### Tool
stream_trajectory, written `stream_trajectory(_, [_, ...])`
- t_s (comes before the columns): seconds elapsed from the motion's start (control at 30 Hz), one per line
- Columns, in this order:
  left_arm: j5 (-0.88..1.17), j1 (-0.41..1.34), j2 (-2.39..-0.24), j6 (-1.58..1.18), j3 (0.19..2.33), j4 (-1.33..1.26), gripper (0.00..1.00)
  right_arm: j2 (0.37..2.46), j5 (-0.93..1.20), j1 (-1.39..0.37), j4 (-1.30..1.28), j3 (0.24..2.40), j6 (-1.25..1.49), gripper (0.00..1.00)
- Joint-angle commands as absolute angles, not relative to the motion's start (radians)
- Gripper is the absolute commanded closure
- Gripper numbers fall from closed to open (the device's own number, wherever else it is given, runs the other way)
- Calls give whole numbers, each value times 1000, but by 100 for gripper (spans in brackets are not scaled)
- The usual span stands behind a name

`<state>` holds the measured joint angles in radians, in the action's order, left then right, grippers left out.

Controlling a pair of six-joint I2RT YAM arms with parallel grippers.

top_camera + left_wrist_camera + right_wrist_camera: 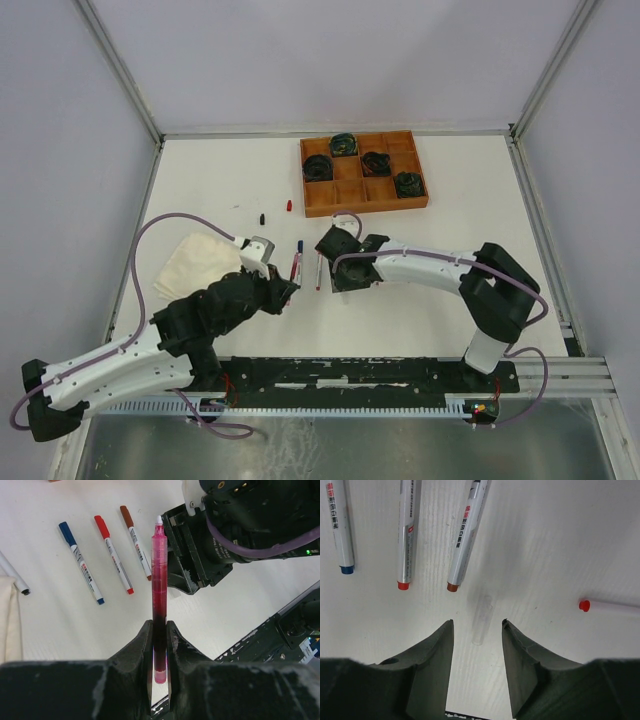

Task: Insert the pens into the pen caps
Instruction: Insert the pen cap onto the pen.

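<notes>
My left gripper (159,625) is shut on a pink translucent pen (158,580), which points away with its white tip up near the right gripper's black body (200,555). Three capped white pens lie side by side on the table: blue (80,562), red (114,555) and brown (136,542). My right gripper (477,622) stands open just above the table. A short clear cap (482,611) lies flat there, just ahead of the gap between its fingers and touching neither. A pen with a red end (607,605) lies to the right. Small black (262,217) and red (289,206) caps lie farther back.
A wooden tray (365,190) with dark coiled cable bundles stands at the back. A folded cream cloth (200,262) lies behind my left arm. Another white pen (12,575) lies by the cloth. The two grippers are close together at mid-table.
</notes>
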<state>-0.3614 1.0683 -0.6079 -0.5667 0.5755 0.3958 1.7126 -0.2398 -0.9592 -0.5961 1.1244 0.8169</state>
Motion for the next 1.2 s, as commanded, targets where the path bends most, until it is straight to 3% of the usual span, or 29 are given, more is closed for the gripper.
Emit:
stream_trajectory(0.0, [-392, 1066, -592, -606, 602, 389, 97, 1756, -271, -974, -641, 1191, 844, 50])
stream_trajectory(0.4, [-399, 1066, -574, -607, 597, 396, 97, 1870, -297, -991, -687, 1237, 861, 55])
stream_trajectory(0.7, [-399, 1067, -578, -606, 600, 398, 97, 1879, -293, -994, -689, 1213, 865, 74])
stream_trajectory(0.93, [-401, 1066, -576, -609, 601, 400, 97, 1813, -297, -995, -674, 1153, 867, 88])
stream_trajectory(1.17, [-396, 1066, -584, -598, 611, 395, 97, 1597, -252, -995, -496, 989, 837, 93])
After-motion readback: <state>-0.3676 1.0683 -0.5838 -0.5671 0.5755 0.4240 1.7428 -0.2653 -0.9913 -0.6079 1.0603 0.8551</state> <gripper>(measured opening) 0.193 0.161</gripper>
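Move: The clear pen cap lies on the table some 4 cm straight below the right hand, between its half-open fingers. Three markers lie ahead: the brown one centred about 9 cm ahead and 3 cm left of the right hand, the red one as far ahead and 7 cm left; a white pen with a red end lies 13 cm right and 3 cm ahead. From the left hand, holding the pink pen, the cap is roughly 15 cm right, 4 cm ahead and 17 cm down. The right hand sinks about 3 cm onto the clear cap, its fingers, pointing steeply down, tipping only a few degrees more, and then closes from half open until the pads pinch the cap from both sides. With the cap gripped it sets off back and to the right, about 2 cm and still almost as low, while the left hand stays where it is, high up, and keeps hold of the upright pink pen. ##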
